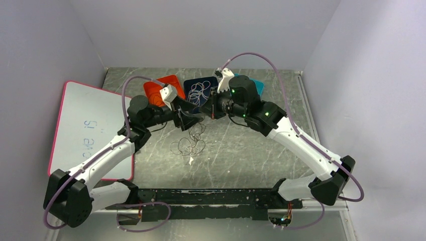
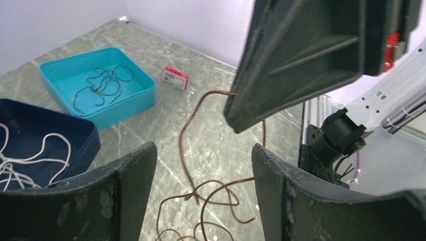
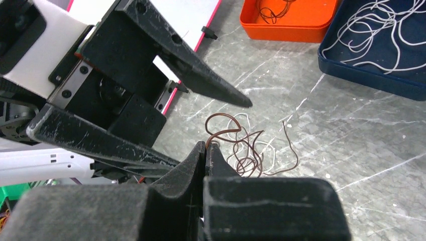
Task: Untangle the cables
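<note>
A brownish-red cable (image 3: 227, 122) rises from a loose tangle of brown and white cables (image 1: 190, 144) on the grey table. My right gripper (image 3: 207, 145) is shut on the cable's upper end, held above the table. In the left wrist view that gripper (image 2: 236, 108) hangs at the top with the cable (image 2: 187, 145) dropping from it. My left gripper (image 2: 203, 148) stands open just left of the right one, its fingers either side of the hanging cable without touching it. From above, the left gripper (image 1: 190, 120) and the right gripper (image 1: 213, 111) nearly meet over the tangle.
Three trays line the back: an orange tray (image 1: 152, 88) with a brown cable, a navy tray (image 1: 190, 86) with white cables, a teal tray (image 2: 145, 95) with black cables. A small red box (image 2: 176, 78) lies beyond. A pink-rimmed whiteboard (image 1: 90, 128) lies at the left.
</note>
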Controlling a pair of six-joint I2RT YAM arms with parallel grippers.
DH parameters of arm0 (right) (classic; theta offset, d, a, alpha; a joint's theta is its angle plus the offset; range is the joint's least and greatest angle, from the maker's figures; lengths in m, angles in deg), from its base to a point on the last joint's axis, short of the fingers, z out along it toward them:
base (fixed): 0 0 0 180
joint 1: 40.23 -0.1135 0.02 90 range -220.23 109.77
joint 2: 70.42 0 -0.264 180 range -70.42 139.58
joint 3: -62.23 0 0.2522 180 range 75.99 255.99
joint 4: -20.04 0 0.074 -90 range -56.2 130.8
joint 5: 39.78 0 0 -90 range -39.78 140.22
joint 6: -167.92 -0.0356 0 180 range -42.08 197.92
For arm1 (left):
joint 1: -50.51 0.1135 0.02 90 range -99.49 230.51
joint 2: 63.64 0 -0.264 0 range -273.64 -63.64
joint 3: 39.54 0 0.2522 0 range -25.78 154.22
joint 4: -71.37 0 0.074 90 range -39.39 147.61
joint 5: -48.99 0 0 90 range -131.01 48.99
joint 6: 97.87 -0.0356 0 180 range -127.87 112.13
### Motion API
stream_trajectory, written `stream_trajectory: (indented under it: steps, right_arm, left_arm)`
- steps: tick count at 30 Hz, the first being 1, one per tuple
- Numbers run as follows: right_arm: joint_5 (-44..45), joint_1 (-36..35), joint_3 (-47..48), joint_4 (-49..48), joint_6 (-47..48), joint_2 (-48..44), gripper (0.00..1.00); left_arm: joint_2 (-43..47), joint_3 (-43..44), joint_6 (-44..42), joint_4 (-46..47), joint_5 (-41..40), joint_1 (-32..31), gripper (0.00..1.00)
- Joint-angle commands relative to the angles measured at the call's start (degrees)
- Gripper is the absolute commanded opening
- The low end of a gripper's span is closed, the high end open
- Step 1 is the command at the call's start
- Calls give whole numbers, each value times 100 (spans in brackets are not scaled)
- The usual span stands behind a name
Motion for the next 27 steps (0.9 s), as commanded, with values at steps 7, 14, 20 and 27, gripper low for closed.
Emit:
stream_trajectory:
  steps: [7, 14, 20, 27]
  right_arm:
    - [-14, 21, 372, -162, 74, 2, 0]
    - [21, 23, 462, -313, -23, -168, 0]
    - [52, 21, 525, -417, -77, -307, 0]
    - [286, 20, 696, -544, -4, -610, 0]
  left_arm:
    - [-203, -381, 385, 766, 335, -274, 58]
    - [-446, -549, 556, 1039, 317, -398, 42]
    - [-626, -647, 556, 1144, 263, -430, 25]
    - [-766, -796, 754, 1210, 157, -437, 23]
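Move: The brown cable hangs from my shut right fingers, which are about 4 cm to the right of my open left hand and 3 cm higher. The strand I go for is about 2 cm back, 3 cm right and 4 cm below my left hand; from my right hand it is 2 cm back, 1 cm left and 7 cm down. The rest of the tangle lies on the table, 6 cm back and 25 cm below my left hand. The navy box is 16 cm ahead, 4 cm right. I narrow my left fingers most of the way around the hanging brown strand just under my right grip, easing that hand back and right a couple of centimetres, then carrying it about 6 cm down with a slight roll. My right hand stays shut on the cable, waits briefly, then lifts some 6 cm, away from the left. ##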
